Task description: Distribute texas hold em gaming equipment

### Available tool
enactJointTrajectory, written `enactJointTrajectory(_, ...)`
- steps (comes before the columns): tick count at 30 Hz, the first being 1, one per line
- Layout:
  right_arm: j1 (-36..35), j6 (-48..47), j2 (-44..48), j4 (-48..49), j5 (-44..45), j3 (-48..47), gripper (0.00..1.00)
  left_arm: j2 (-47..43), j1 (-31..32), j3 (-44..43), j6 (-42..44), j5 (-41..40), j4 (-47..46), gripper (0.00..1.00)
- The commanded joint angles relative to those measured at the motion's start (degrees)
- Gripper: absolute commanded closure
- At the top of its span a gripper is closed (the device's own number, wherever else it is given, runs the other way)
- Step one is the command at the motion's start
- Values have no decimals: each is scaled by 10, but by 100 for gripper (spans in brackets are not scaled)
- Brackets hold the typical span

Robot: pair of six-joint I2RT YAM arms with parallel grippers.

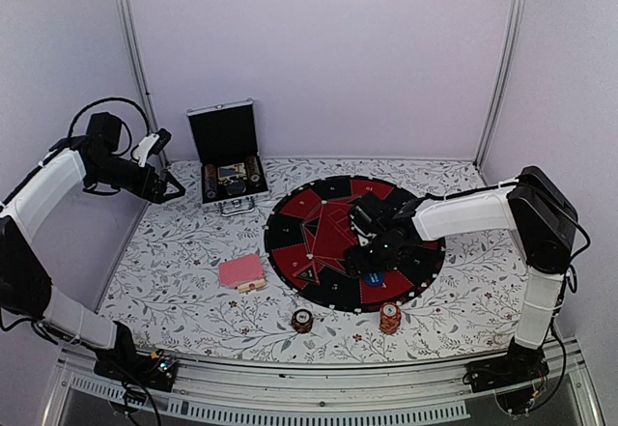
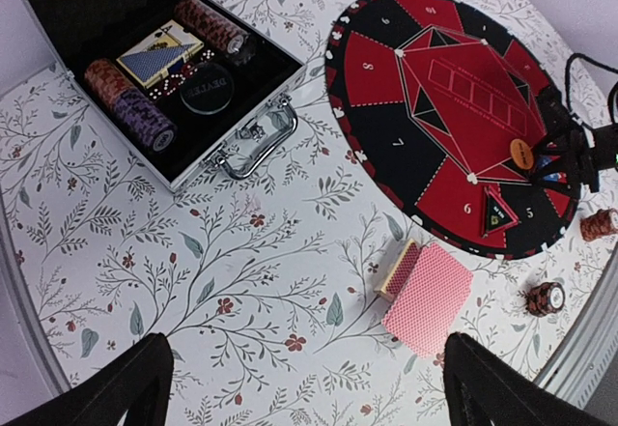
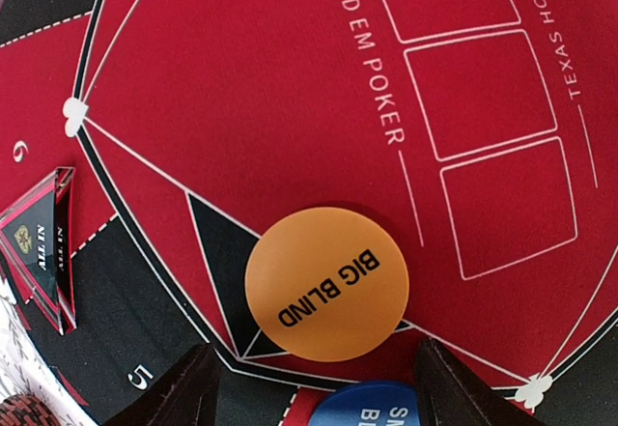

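Observation:
A pink-backed deck of playing cards (image 1: 241,272) (image 2: 428,298) lies on the flowered table left of the mat. Near the front edge stand a dark red chip stack (image 1: 302,321) (image 2: 546,299) and an orange-red chip stack (image 1: 389,318) (image 2: 600,224). My right gripper (image 1: 372,257) (image 3: 319,397) hovers low over the mat, jaws apart. An orange "BIG BLIND" disc (image 3: 326,283) lies just beyond its fingertips. A blue blind disc (image 3: 372,407) lies between them, not gripped. My left gripper (image 1: 169,186) (image 2: 309,387) is raised at the far left, wide open and empty.
The round black-and-red mat (image 1: 319,204) (image 2: 386,146) fills the table's middle right. An open silver-edged black case (image 1: 229,136) (image 2: 280,117) with chips and cards stands at the back left. Metal frame posts (image 1: 130,49) rise at the back corners.

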State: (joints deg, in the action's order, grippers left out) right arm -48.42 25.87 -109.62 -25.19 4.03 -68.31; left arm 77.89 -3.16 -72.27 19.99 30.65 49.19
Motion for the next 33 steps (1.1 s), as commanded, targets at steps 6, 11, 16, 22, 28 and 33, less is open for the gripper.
enactJointTrajectory(6,-1,-17,-52,-5,20,-45,50,-4,-4,-19,10,3,13,0)
enactJointTrajectory(11,0,-20,-85,-9,55,-70,54,0,-4,-32,11,2,21,0)
enactJointTrajectory(16,15,-21,-101,-4,79,-92,58,0,-4,-33,12,2,25,0)
enactJointTrajectory(22,58,-34,-114,12,73,-126,59,4,-4,-35,13,0,27,0)
enactJointTrajectory(28,93,-55,-156,16,60,-191,59,6,-4,-37,15,0,29,0)
enactJointTrajectory(33,118,-69,-195,15,58,-245,60,7,-4,-37,16,1,31,0)
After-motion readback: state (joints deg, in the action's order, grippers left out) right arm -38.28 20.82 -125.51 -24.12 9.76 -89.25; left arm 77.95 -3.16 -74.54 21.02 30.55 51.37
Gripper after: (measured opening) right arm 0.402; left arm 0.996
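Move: The orange BIG BLIND chip lies just beyond the right fingertips, about 2 cm ahead of the hand point, 1 cm to its left and 1 cm below. The blue SMALL BLIND chip is some 3 cm back and 3 cm right of the hand, and the red ALL IN marker about 13 cm to its left and 2 cm back. For the left hand, the orange chip is roughly 40 cm to the right, 3 cm back and 21 cm lower. Down at mat level, the right hand first narrows its wide-open fingers to a bit under half open behind the near rim of the orange BIG BLIND chip, then pushes the chip along forward, slowly at first and faster towards the end. It slides about 14 cm away from the blue chip into the middle of the mat without lifting, the fingertips tilting forward and the wrist turning clockwise by somewhat under 10 degrees each. ##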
